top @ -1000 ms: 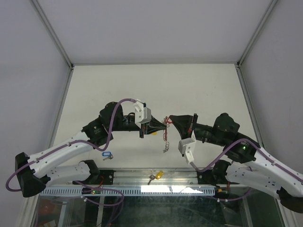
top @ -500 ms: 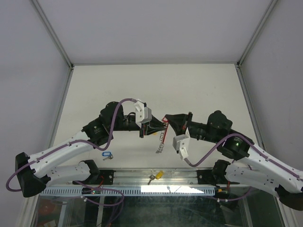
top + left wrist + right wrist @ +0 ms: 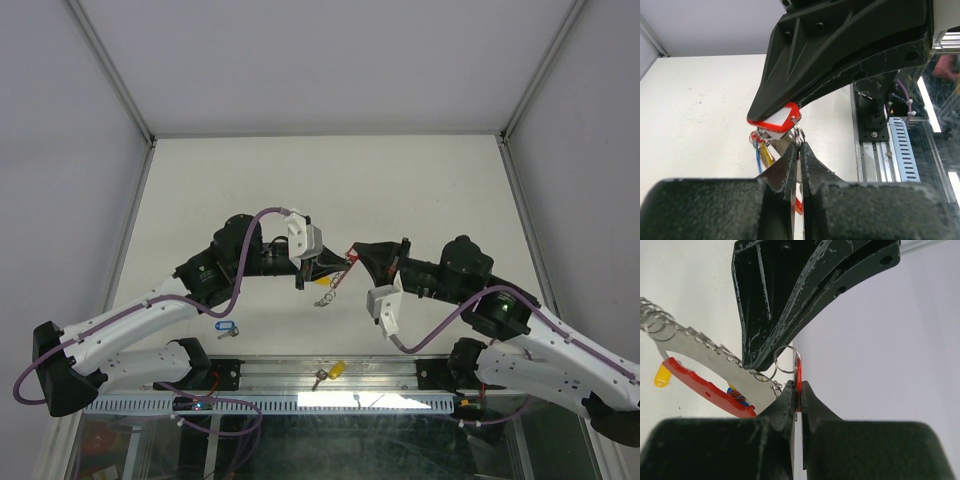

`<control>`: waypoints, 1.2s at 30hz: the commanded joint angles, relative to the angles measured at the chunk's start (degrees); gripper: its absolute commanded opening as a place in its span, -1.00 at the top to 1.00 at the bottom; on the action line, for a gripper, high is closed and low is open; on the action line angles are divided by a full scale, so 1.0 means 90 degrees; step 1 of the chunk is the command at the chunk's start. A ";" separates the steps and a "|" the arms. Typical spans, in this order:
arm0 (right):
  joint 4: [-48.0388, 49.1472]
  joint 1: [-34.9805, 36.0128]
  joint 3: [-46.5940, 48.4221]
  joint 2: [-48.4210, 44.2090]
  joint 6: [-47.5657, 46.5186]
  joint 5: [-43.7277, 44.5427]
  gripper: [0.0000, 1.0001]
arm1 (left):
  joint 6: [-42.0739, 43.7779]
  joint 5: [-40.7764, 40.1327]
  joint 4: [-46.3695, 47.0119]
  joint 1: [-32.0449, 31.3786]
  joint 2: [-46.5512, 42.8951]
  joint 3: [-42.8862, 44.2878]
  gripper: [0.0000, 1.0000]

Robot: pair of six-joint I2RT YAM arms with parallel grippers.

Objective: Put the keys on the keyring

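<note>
Above the table's middle my two grippers meet tip to tip. My left gripper (image 3: pixel 334 266) (image 3: pixel 799 146) is shut on the keyring (image 3: pixel 325 291), pinching its thin silver plate by a small ring (image 3: pixel 799 136). The keyring's red band (image 3: pixel 700 382) and row of silver rings (image 3: pixel 660 322) hang below, with blue and yellow tags (image 3: pixel 762 152) on them. My right gripper (image 3: pixel 353 256) (image 3: pixel 798 386) is shut on a red-tagged key (image 3: pixel 776 119) (image 3: pixel 798 371), whose own ring (image 3: pixel 785 360) touches the left fingertips. A blue-tagged key (image 3: pixel 225 326) lies on the table beside the left arm.
A yellow-tagged key (image 3: pixel 332 371) lies on the metal rail (image 3: pixel 280 378) at the near edge between the arm bases. White walls with aluminium posts (image 3: pixel 110 70) close in the table on three sides. The table (image 3: pixel 330 180) behind the grippers is bare.
The right arm has shifted left, toward the left gripper. The keyring's hanging end has swung left and up, from nearly vertical to slanted. The left arm has hardly moved.
</note>
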 commanded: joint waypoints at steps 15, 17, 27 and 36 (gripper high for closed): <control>-0.0378 0.0020 0.0017 -0.0762 -0.0199 0.0559 0.97 | -0.0170 -0.0459 0.0220 -0.0009 -0.0199 0.0107 1.00; -0.0429 0.0014 -0.0007 -0.0764 -0.0237 0.0584 0.97 | -0.0181 -0.0474 0.0220 -0.0009 -0.0203 0.0112 1.00; 0.0511 0.0011 -0.0056 -0.0745 0.0404 0.0515 1.00 | -0.0096 -0.0234 0.0238 -0.0009 -0.0165 0.0062 1.00; 0.0733 0.0024 0.0094 -0.0631 0.0740 0.0263 1.00 | -0.0212 -0.0309 0.1161 -0.0009 -0.0595 -0.0580 -0.12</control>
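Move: The left fingers are shut on a small metal ring at the keyring's end. From them, the red key tag in the right fingertips sits about 2 cm ahead, 1 cm right and 1 cm up; the keyring's middle hangs some 5 cm lower and 1 cm left, and the yellow and blue tags are roughly 2 cm ahead and 3 cm below. From the right hand, whose fingers hold the tag, the keyring's middle is about 2 cm back, 2 cm left and 6 cm down. Still pinching the red key tag, the right hand draws off to the right, away from the left hand, by about 2.5 cm, then lifts some 2 cm with its fingertips tilting slightly up. The left hand rises about 1 cm and stays near with its fingers shut; only late does it open them to roughly half, letting go of the ring as it sinks back down. ##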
